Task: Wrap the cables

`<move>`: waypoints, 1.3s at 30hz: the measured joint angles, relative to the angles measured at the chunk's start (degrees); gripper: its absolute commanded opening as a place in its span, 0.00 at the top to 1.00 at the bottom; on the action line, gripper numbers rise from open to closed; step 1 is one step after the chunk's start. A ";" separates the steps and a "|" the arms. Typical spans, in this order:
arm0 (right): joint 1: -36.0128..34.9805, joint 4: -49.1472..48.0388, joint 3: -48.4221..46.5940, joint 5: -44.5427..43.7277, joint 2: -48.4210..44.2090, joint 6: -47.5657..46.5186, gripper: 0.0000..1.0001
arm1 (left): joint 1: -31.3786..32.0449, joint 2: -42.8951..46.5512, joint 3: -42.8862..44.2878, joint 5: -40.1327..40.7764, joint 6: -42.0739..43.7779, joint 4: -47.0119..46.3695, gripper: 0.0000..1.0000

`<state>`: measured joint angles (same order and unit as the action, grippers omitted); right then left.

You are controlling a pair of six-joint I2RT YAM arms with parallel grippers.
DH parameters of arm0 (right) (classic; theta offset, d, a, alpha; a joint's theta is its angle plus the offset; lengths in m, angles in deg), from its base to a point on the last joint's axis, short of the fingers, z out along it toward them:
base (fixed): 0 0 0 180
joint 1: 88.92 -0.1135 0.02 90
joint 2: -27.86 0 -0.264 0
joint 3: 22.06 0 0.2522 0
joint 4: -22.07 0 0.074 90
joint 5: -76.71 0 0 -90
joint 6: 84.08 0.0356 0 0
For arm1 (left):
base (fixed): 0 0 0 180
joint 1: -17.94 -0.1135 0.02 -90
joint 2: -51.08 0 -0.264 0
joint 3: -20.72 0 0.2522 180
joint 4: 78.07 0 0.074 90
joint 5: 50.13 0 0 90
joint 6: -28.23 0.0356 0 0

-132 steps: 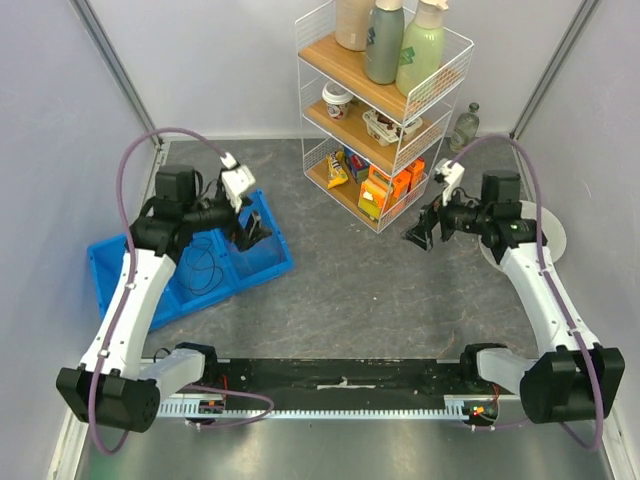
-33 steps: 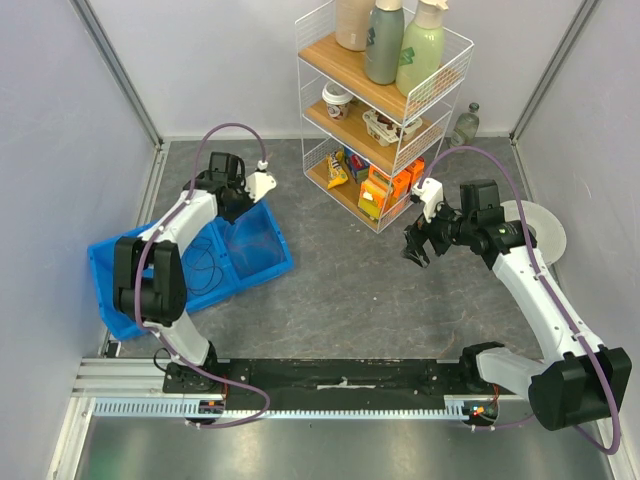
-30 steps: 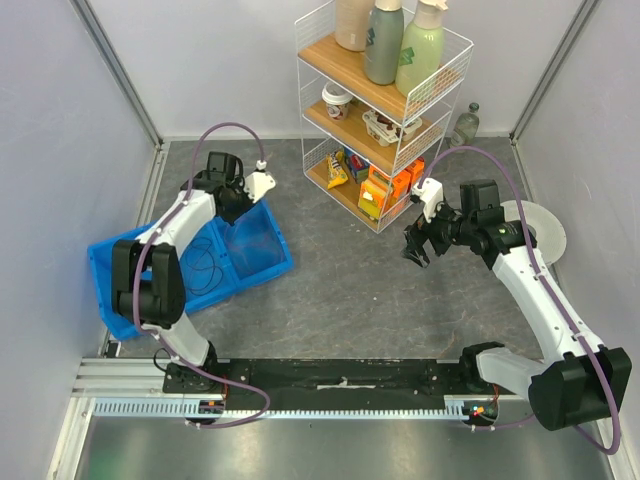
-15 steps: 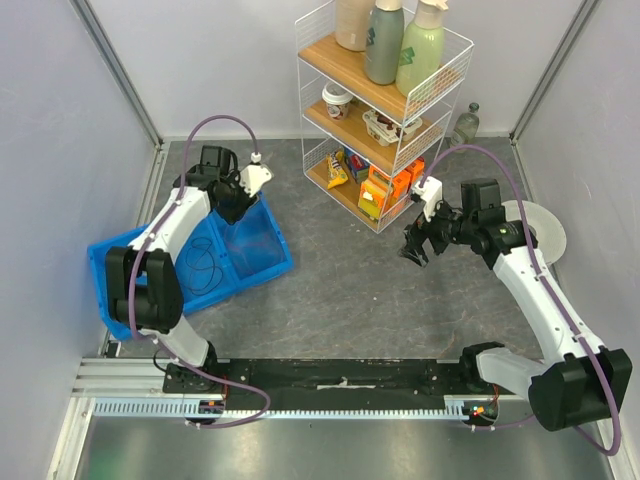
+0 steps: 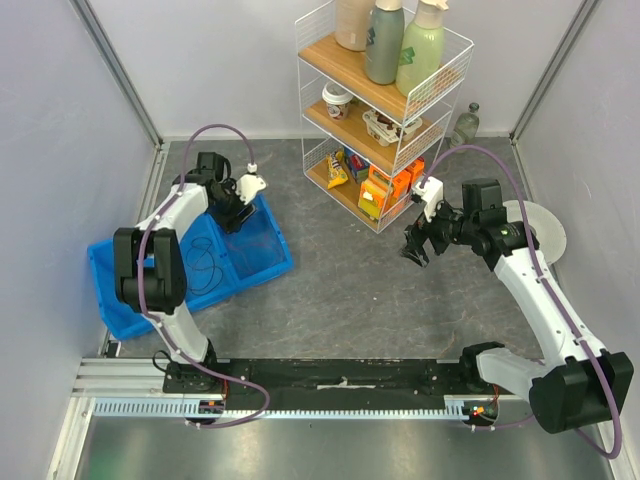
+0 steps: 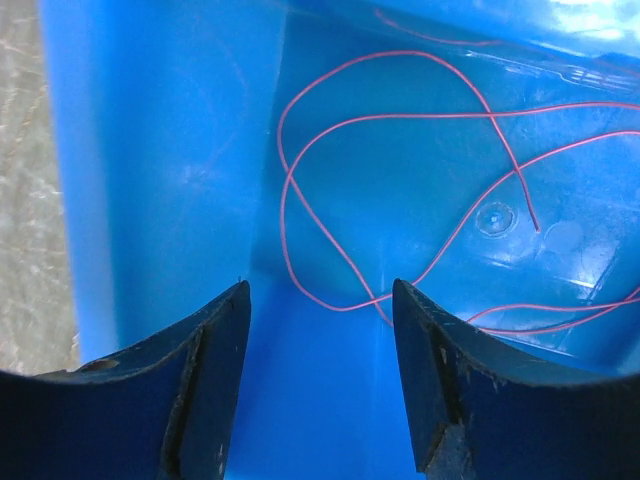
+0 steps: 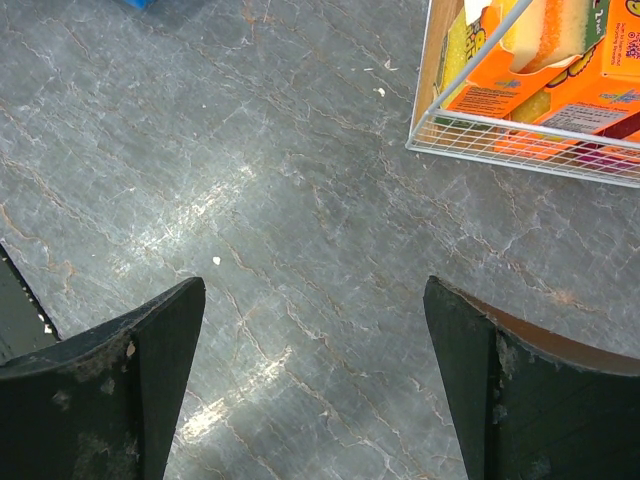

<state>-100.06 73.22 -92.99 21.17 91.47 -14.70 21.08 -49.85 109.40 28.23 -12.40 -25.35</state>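
Note:
A thin red cable [image 6: 330, 140] lies in loose loops on the floor of a blue bin [image 6: 150, 160]. My left gripper [image 6: 320, 292] hangs open just above it, with part of a loop showing between the fingertips. From above, the left gripper [image 5: 232, 207] is over the far right compartment of the blue bin [image 5: 120, 290], and a dark cable [image 5: 200, 263] lies looped in the compartment beside it. My right gripper [image 5: 417, 246] stands wide open over bare table in front of the rack. Between its fingers the right gripper [image 7: 312, 290] holds nothing.
A white wire rack [image 5: 385, 110] with bottles, a cup and orange snack boxes stands at the back centre; its lower corner [image 7: 520, 145] shows in the right wrist view. A white plate [image 5: 548, 228] and a glass bottle [image 5: 465, 125] sit at the far right.
My left gripper has narrowed from wide open and shifted left and down over the bin. The right arm has hardly moved.

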 measured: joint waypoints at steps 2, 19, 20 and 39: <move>0.00 -0.02 0.00 0.00 0.13 0.02 0.02 | 0.00 -1.22 0.00 -0.22 0.26 0.02 0.34; 0.00 0.00 0.00 -0.02 0.33 0.04 0.02 | 0.39 -5.42 -1.55 -0.46 1.38 -3.39 0.49; 0.00 0.00 0.00 -0.02 0.35 0.04 0.02 | 0.46 -5.42 -1.90 -0.44 1.40 -3.74 0.54; 0.00 -0.04 -0.20 0.07 0.48 0.22 0.02 | 0.42 2.97 -2.40 -1.05 0.52 -2.49 0.98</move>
<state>-100.06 73.18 -93.19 21.24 91.95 -14.48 21.49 -46.88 106.99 27.18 -11.88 -27.85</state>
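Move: The left hand hangs partly open inside the tray's right compartment. The near bend of the red cable lies about 5 cm below it, perhaps 1 cm to its right. The compartment's far wall is some 5 cm ahead and 1 cm left, and the black cable in the next compartment is about 10 cm back and 8 cm left. From the idle right hand, the red cable's bend lies roughly 42 cm left, 12 cm ahead and 17 cm below. Straight down goes the left hand, about 4.5 cm at an easy pace onto the red cable's bend on the compartment floor, where its half-open fingers shut fully and pinch a strand. It then turns back upward, gathering speed, and climbs some 5.5 cm to just above its starting height with the cable between the fingertips. ##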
